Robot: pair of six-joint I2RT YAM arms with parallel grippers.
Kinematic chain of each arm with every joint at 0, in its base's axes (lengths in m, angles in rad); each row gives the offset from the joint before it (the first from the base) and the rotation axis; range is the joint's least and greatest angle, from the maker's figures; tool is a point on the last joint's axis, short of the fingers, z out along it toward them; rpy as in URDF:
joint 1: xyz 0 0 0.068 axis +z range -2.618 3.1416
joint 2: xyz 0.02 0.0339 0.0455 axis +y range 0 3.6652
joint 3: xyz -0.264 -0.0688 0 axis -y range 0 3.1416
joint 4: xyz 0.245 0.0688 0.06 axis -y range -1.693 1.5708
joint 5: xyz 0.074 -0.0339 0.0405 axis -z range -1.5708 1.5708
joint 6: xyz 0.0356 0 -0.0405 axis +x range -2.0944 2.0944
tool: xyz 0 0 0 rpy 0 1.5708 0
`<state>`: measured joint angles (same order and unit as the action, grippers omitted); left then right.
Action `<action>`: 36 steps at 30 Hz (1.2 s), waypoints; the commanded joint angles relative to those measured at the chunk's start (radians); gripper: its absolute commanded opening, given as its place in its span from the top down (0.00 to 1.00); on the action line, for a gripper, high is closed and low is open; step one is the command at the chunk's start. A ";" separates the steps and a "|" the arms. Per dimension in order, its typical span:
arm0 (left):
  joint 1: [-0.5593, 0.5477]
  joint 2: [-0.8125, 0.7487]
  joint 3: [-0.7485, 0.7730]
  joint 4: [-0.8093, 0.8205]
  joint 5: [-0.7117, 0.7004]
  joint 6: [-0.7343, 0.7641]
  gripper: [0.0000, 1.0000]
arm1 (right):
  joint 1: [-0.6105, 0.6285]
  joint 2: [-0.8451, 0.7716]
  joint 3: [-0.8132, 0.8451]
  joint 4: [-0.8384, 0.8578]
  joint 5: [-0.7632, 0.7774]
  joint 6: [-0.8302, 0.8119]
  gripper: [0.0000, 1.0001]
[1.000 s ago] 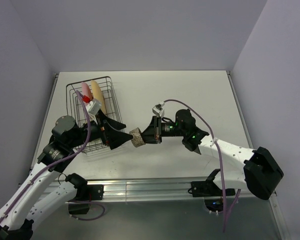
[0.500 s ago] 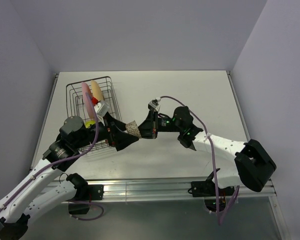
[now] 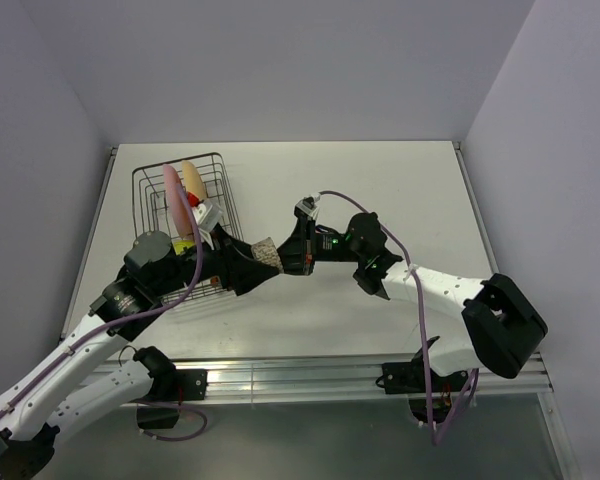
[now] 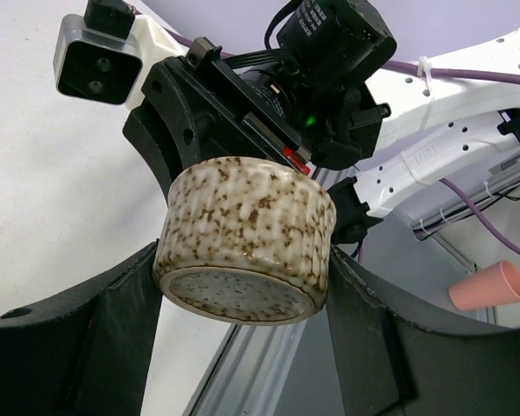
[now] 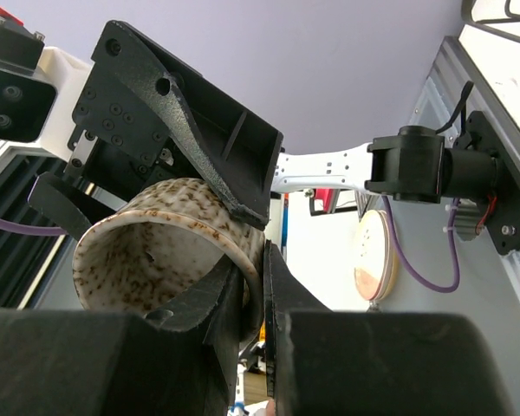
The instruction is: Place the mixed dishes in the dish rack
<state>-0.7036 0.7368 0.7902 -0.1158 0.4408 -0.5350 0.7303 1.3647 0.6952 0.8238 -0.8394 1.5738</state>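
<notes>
A grey-beige speckled cup (image 3: 267, 252) hangs in the air just right of the dish rack (image 3: 146, 186), between both grippers. My right gripper (image 5: 260, 260) is shut on the cup's (image 5: 156, 247) rim wall, one finger inside and one outside. My left gripper (image 4: 243, 264) has come from the opposite side. Its two fingers press against the sides of the cup (image 4: 247, 234), whose base faces this camera. A pink plate (image 3: 173, 196) and a yellow-orange plate (image 3: 193, 181) stand on edge in the rack. The left arm hides the rack's near half.
The black wire rack stands at the back left of the white table (image 3: 400, 190). An aluminium rail (image 3: 310, 372) runs along the near edge. A pink cup-like object (image 4: 490, 286) lies beyond the table edge in the left wrist view.
The right gripper carried the cup left and into the left gripper's jaws. The left arm advanced to meet it, and its fingers have closed in onto the cup's sides.
</notes>
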 commanded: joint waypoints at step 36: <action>0.464 0.426 0.291 -0.829 -0.599 0.082 1.00 | -0.097 -0.452 -0.010 -1.058 0.586 -0.719 0.00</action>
<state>-0.2550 1.1259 1.0458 -0.9226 -0.1333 -0.4847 0.6407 0.9424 0.6765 -0.2161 -0.2764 0.8875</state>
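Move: The speckled cup is already between the left hand's pads. The near end of the dish rack, where it is being taken, lies about 12 cm ahead, 20 cm left and 27 cm below. There the upturned green bowl sits some 16 cm ahead and 22 cm left of the left hand, the red mug roughly 15 cm ahead and 15 cm left, both about 26 cm below. From the right hand, still pinching the rim, the cup's middle is 3 cm left, level otherwise. The speckled cup passes wholly to the left hand: the right fingers open wide off its rim, and that hand backs away forward and down, then rightward, about 10 cm right and 10 cm down. The left keeps its grip and carries the cup some 20 cm left, 15 cm down and 9 cm forward to above the rack's near end, swinging counter-clockwise so the fingers, first pointing right, point forward and steeply down; the last part is mostly descent. ##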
